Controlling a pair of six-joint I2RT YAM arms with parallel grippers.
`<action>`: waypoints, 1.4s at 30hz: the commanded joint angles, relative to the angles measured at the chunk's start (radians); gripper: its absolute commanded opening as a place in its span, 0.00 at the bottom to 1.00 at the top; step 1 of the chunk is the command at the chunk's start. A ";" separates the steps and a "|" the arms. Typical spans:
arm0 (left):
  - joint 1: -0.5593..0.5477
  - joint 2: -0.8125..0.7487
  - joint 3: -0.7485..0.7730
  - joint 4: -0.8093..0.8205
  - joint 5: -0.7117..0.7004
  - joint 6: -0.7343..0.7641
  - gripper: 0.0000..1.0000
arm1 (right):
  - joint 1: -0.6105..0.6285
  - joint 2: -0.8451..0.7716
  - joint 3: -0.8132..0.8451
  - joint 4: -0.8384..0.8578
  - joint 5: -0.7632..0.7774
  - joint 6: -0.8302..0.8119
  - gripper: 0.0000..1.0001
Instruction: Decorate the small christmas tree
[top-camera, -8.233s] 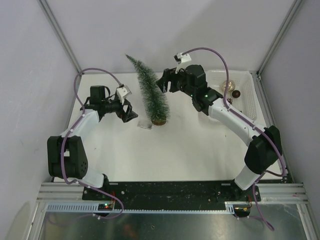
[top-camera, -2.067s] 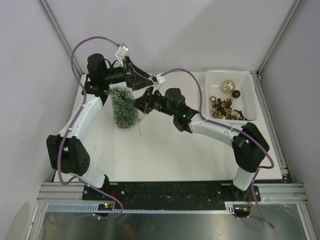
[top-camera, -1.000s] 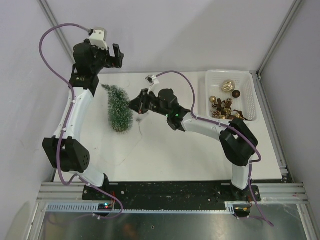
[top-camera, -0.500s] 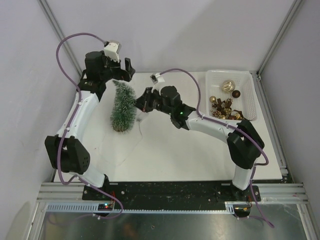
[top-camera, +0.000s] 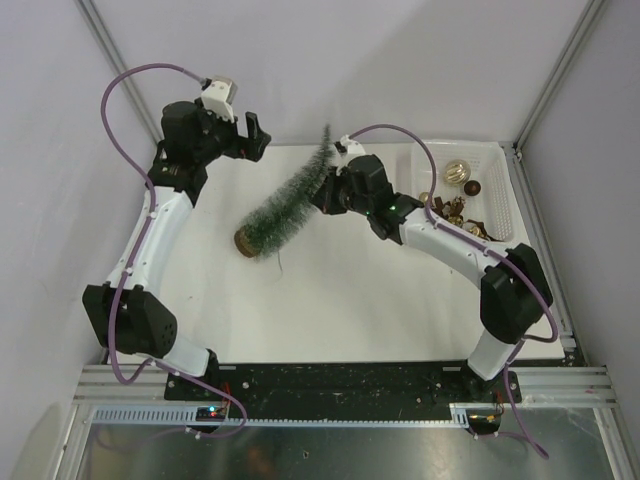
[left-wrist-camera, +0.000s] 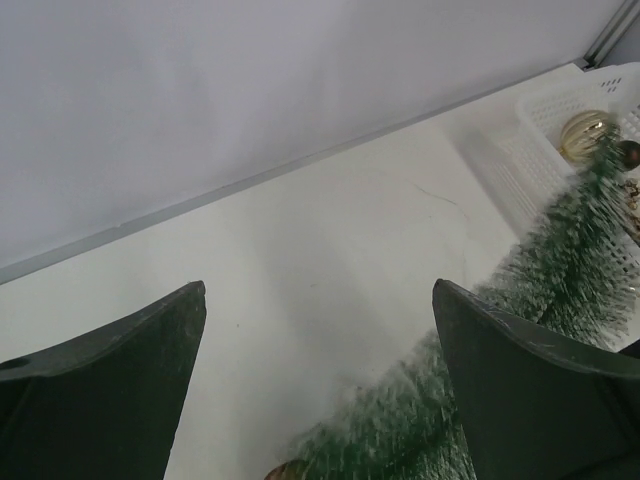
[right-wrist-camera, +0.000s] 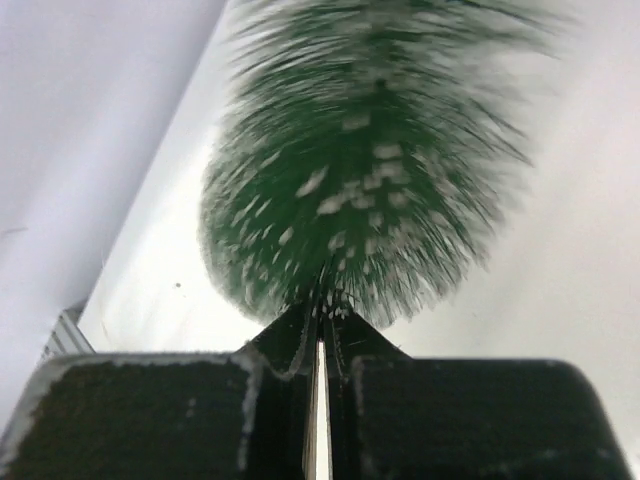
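Note:
The small christmas tree (top-camera: 285, 205) leans steeply, its wooden base (top-camera: 244, 240) low at the near left and its tip pointing to the back right. My right gripper (top-camera: 325, 190) is shut on its upper part. In the right wrist view the jaws pinch into the frosted bristles (right-wrist-camera: 360, 150) at the right gripper (right-wrist-camera: 322, 312). My left gripper (top-camera: 256, 135) hangs open above the table's back left, apart from the tree. In the left wrist view the left gripper (left-wrist-camera: 320, 287) has nothing between its fingers, and the tree (left-wrist-camera: 545, 275) runs under the right finger (left-wrist-camera: 530, 390).
A white mesh basket (top-camera: 505, 205) stands at the back right, holding a gold ball (top-camera: 456, 172) and several small gold and brown ornaments. It also shows in the left wrist view as the basket (left-wrist-camera: 530, 150). Enclosure walls rise behind and to both sides.
The tree stood upright half a second ago; it now leans with its tip swung to the back right. My right gripper has moved right and back with it. The left gripper stays open, hardly moved.

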 joint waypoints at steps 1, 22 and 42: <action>-0.004 -0.056 0.027 -0.011 0.015 -0.016 1.00 | -0.029 -0.083 -0.001 -0.160 -0.015 -0.073 0.00; -0.009 -0.171 -0.220 -0.070 0.295 -0.013 1.00 | 0.020 -0.133 0.036 -0.216 0.141 -0.089 0.00; -0.023 -0.190 -0.392 -0.071 0.289 0.060 1.00 | 0.233 -0.175 0.118 -0.267 0.723 -0.532 0.00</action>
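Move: The tree slants in the right hand's shut fingers. From the wide-open left hand its middle lies about 8 cm back, 6 to the right and 16 below; its pot is some 12 cm back, 1 left and 27 below. From the right hand the tree's middle is level fore and aft, 6 cm left and 4 below, the pot 3 back, 12 left and 16 below. Left, open, sinks 12 cm and backs 10 towards the tree while the right, still pinching, turns 35 degrees. ##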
